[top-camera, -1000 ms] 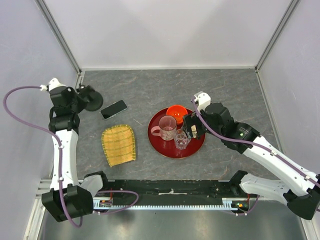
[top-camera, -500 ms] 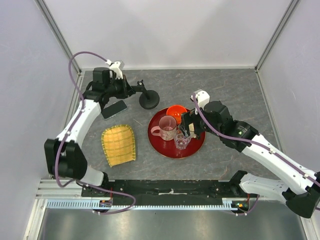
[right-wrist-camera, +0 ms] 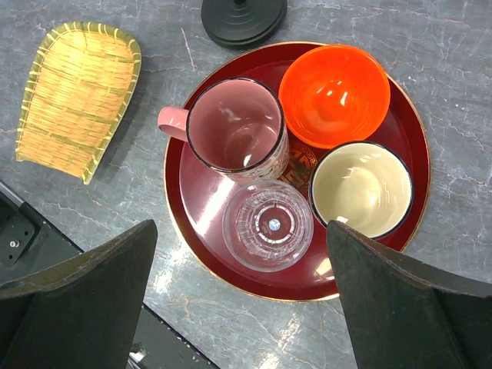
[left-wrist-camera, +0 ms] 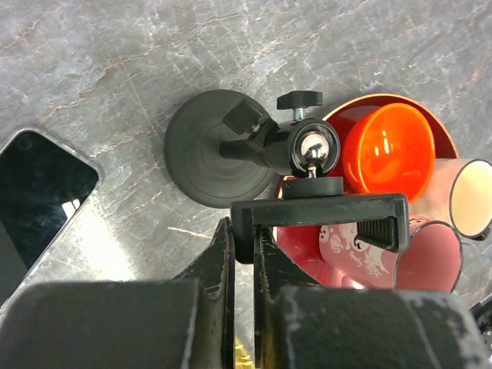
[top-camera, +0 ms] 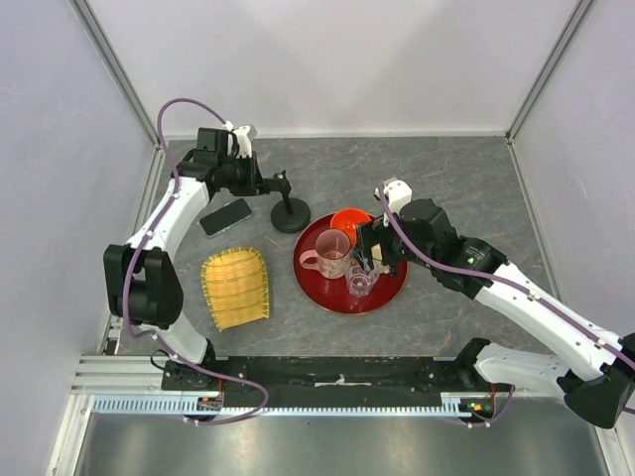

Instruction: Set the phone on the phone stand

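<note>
The phone stand [top-camera: 290, 211] is black, with a round disc base and a post ending in a bracket. It stands just left of the red tray. My left gripper [top-camera: 266, 183] is shut on the bracket [left-wrist-camera: 323, 211], pinching its left end between both fingers. The disc base [left-wrist-camera: 211, 146] lies below the jaws, and its near edge shows in the right wrist view [right-wrist-camera: 244, 17]. The phone [top-camera: 226, 216] lies flat on the table left of the stand, screen up, with one end [left-wrist-camera: 42, 184] in the left wrist view. My right gripper [top-camera: 369, 260] hangs open above the tray, nothing between its fingers.
The round red tray [top-camera: 332, 302] holds a pink mug [right-wrist-camera: 234, 127], an orange bowl [right-wrist-camera: 334, 92], a cream cup [right-wrist-camera: 361, 188] and a clear glass [right-wrist-camera: 267, 224]. A yellow woven mat [top-camera: 236, 288] lies near the front left. Walls close in the table on three sides.
My left arm swung the stand from the far left edge to the right, past the phone, and it is now beside the tray. The right arm has barely moved.
</note>
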`<action>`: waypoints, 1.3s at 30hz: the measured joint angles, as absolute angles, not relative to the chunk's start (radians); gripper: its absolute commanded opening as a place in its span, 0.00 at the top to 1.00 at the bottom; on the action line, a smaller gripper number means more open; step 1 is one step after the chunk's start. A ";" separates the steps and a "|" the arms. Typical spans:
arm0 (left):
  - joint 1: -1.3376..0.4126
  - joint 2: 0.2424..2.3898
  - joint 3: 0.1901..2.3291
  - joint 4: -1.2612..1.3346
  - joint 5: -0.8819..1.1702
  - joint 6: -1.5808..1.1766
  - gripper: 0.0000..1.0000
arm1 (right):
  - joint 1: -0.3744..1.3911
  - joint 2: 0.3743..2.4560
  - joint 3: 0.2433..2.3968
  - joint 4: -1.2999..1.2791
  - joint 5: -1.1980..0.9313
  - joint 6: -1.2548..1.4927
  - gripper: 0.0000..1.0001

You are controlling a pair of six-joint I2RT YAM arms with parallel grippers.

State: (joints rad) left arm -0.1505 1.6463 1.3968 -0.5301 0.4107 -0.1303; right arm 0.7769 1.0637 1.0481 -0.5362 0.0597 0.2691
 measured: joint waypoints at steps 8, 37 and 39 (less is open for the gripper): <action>-0.193 1.684 1.462 -0.619 0.288 -0.097 0.98 | 0.777 1.065 1.048 -0.533 0.056 0.282 0.02; -0.281 1.654 1.473 -0.645 0.004 -0.018 0.15 | 0.777 1.096 1.048 -0.531 0.037 0.300 0.02; -0.265 1.618 1.452 -0.626 0.037 -0.027 0.13 | 0.777 1.096 1.048 -0.531 0.037 0.300 0.02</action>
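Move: The phone stand is already in the left fingers, held by its clamp and leaning. Its round base, and the spot to set it on, lie about 3 cm right of that hand, level fore-and-aft, some 15 cm down. The phone is about 13 cm left and 1 cm back, the orange bowl roughly 20 cm right and 4 cm back, the pink mug 15 cm right and 12 cm back. From the right hand the base is 18 cm left, 14 cm ahead. The phone stand, still pinched by its clamp, is eased down under 1 cm and tilted upright by the left wrist, the hand's left side rising some 20 degrees, while the hand drifts about 1.5 cm left, away from the tray. Then the fingers open wide, let go of the clamp and begin to rise, about 1.5 cm. ##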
